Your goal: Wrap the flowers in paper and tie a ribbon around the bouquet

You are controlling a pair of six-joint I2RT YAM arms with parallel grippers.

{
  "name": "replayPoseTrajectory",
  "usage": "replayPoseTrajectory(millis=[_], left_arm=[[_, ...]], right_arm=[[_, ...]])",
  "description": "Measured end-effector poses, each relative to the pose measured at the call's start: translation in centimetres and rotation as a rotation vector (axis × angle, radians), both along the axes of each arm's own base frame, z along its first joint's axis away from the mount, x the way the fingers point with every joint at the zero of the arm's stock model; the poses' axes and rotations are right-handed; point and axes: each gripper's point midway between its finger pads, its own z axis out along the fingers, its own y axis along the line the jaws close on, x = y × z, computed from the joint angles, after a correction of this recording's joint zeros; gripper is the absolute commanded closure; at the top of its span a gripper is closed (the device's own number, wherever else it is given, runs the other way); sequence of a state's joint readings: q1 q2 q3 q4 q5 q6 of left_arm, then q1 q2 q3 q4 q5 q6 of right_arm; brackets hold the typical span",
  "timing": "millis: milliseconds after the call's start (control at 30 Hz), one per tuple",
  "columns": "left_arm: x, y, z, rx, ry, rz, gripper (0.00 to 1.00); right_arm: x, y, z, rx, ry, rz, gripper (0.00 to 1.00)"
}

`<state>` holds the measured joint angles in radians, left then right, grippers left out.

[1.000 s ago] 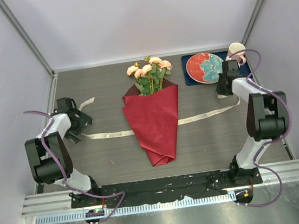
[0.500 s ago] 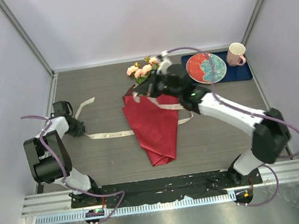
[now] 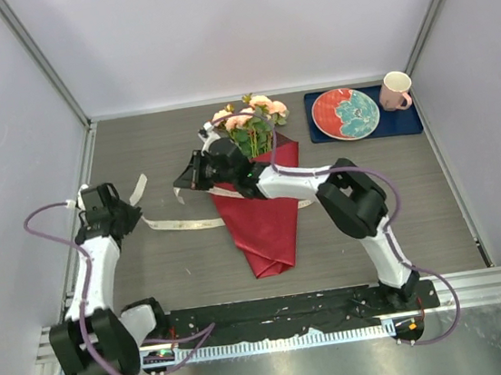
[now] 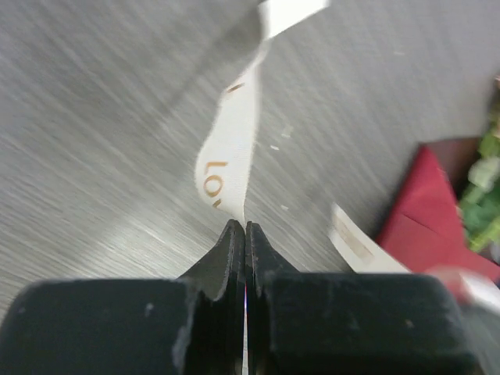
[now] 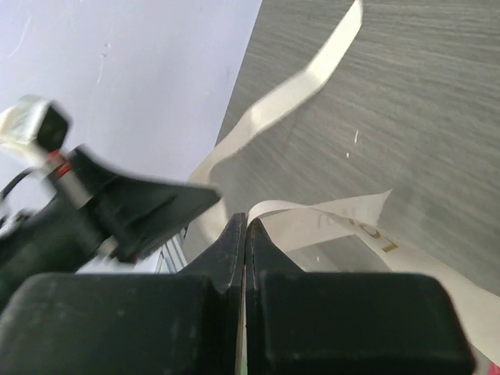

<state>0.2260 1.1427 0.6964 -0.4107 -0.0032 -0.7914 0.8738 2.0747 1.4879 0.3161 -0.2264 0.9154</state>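
The bouquet lies mid-table: peach-pink flowers (image 3: 251, 116) stick out of a dark red paper (image 3: 263, 218) cone that points toward me. The cream ribbon (image 3: 182, 224) runs left from under the cone. My left gripper (image 3: 134, 218) is shut on the ribbon (image 4: 233, 137) near its left end, with the strip rising from the tips (image 4: 244, 225). My right arm reaches across the cone, and my right gripper (image 3: 182, 185) is shut on the other ribbon (image 5: 336, 226) end, just left of the paper. The red paper (image 4: 426, 211) shows at the right of the left wrist view.
A red and teal plate (image 3: 344, 114) and a pink mug (image 3: 396, 90) sit on a dark blue mat (image 3: 409, 122) at the back right. The left gripper's body (image 5: 117, 211) shows close by in the right wrist view. Enclosure walls stand on three sides.
My left gripper has shut on the ribbon and moved up. My right arm has swung from the far right across the bouquet to its left side, carrying the ribbon's end.
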Motion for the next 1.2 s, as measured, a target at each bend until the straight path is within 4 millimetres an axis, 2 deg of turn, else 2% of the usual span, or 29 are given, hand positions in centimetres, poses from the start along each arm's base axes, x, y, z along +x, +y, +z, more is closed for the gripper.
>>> replayPoseTrajectory(millis=[67, 100, 167, 267, 300, 367, 433, 500, 533, 600, 633, 700, 767, 867, 933, 1200], left_arm=[[-0.1, -1.5, 2.2, -0.003, -0.085, -0.04, 1.0], [-0.2, -2.5, 3.1, -0.009, -0.113, -0.071, 1.0], [-0.4, -4.9, 4.2, -0.021, -0.151, -0.149, 1.0], [-1.0, -9.1, 5.0, -0.025, -0.171, -0.291, 1.0], [-1.3, -10.7, 5.3, -0.028, -0.172, -0.347, 1.0], [-1.5, -13.6, 6.3, -0.033, -0.186, -0.449, 1.0], [-0.8, -16.2, 7.7, -0.03, -0.199, -0.534, 1.0], [0.6, -18.7, 8.5, -0.006, -0.191, -0.607, 1.0], [1.9, -20.8, 9.2, 0.008, -0.197, -0.658, 1.0], [3.5, -24.2, 9.5, 0.021, -0.194, -0.745, 1.0], [4.2, -26.0, 9.4, 0.032, -0.189, -0.79, 1.0], [5.6, -29.4, 9.1, 0.067, -0.182, -0.883, 1.0], [6.7, -32.3, 8.8, 0.087, -0.175, -0.97, 1.0], [7.9, -36.4, 8.0, 0.081, -0.171, -1.114, 1.0], [7.6, -37.6, 7.2, 0.063, -0.155, -1.187, 0.99], [5.7, -39.8, 3.9, -0.05, -0.043, -1.368, 0.93]], right_arm=[[0.8, 1.4, -1.1, -0.009, 0.01, 0.016, 0.71], [1.0, 1.9, -1.7, -0.021, 0.017, 0.029, 0.51], [0.9, 1.7, -3.2, -0.073, 0.042, 0.049, 0.28], [-0.2, -0.8, -4.6, -0.159, 0.058, 0.066, 0.26], [-1.1, -2.6, -5.0, -0.202, 0.072, 0.069, 0.26], [-2.4, -6.9, -4.3, -0.264, 0.083, 0.058, 0.22], [-2.7, -11.9, -2.0, -0.294, 0.042, 0.001, 0.21], [-2.4, -16.8, 0.8, -0.299, -0.023, -0.08, 0.21], [-2.0, -20.1, 2.4, -0.298, -0.07, -0.142, 0.21], [-0.9, -24.8, 4.1, -0.308, -0.131, -0.244, 0.21], [-0.1, -27.1, 4.1, -0.336, -0.154, -0.298, 0.21], [1.1, -30.7, 2.7, -0.421, -0.155, -0.37, 0.21], [1.2, -32.1, -0.3, -0.522, -0.119, -0.367, 0.2], [-0.1, -33.5, -5.6, -0.7, -0.042, -0.294, 0.2], [-0.8, -34.6, -7.9, -0.804, -0.016, -0.262, 0.2], [-0.7, -37.0, -10.7, -0.959, -0.066, -0.267, 0.22]])
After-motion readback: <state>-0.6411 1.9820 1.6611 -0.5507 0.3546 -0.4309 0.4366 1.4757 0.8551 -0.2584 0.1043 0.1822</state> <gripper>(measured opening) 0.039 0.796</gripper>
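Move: Across the table, the wrapped bouquet's red waist lies about 34 cm right of the left hand, 2 cm ahead and 7 cm below. The closed right hand, holding the other ribbon end, has that waist some 20 cm to its right, 5 cm back and 14 cm below. The flower heads are some 22 cm beyond the waist; a flat ribbon strip runs on the table about 10 cm right of the left hand, 4 cm back and 8 cm below. Sweeping some 40 cm right over the paper with its ribbon end still pinched, the left hand first rises about 9 cm, then sinks partway and ends slightly forward, turning nearly 80 degrees clockwise. The right hand dips 5 cm, opens and lets its end go left of the bouquet, then arcs about 37 cm right, up and down again, open fingers swinging to point down beside the paper's right edge. ##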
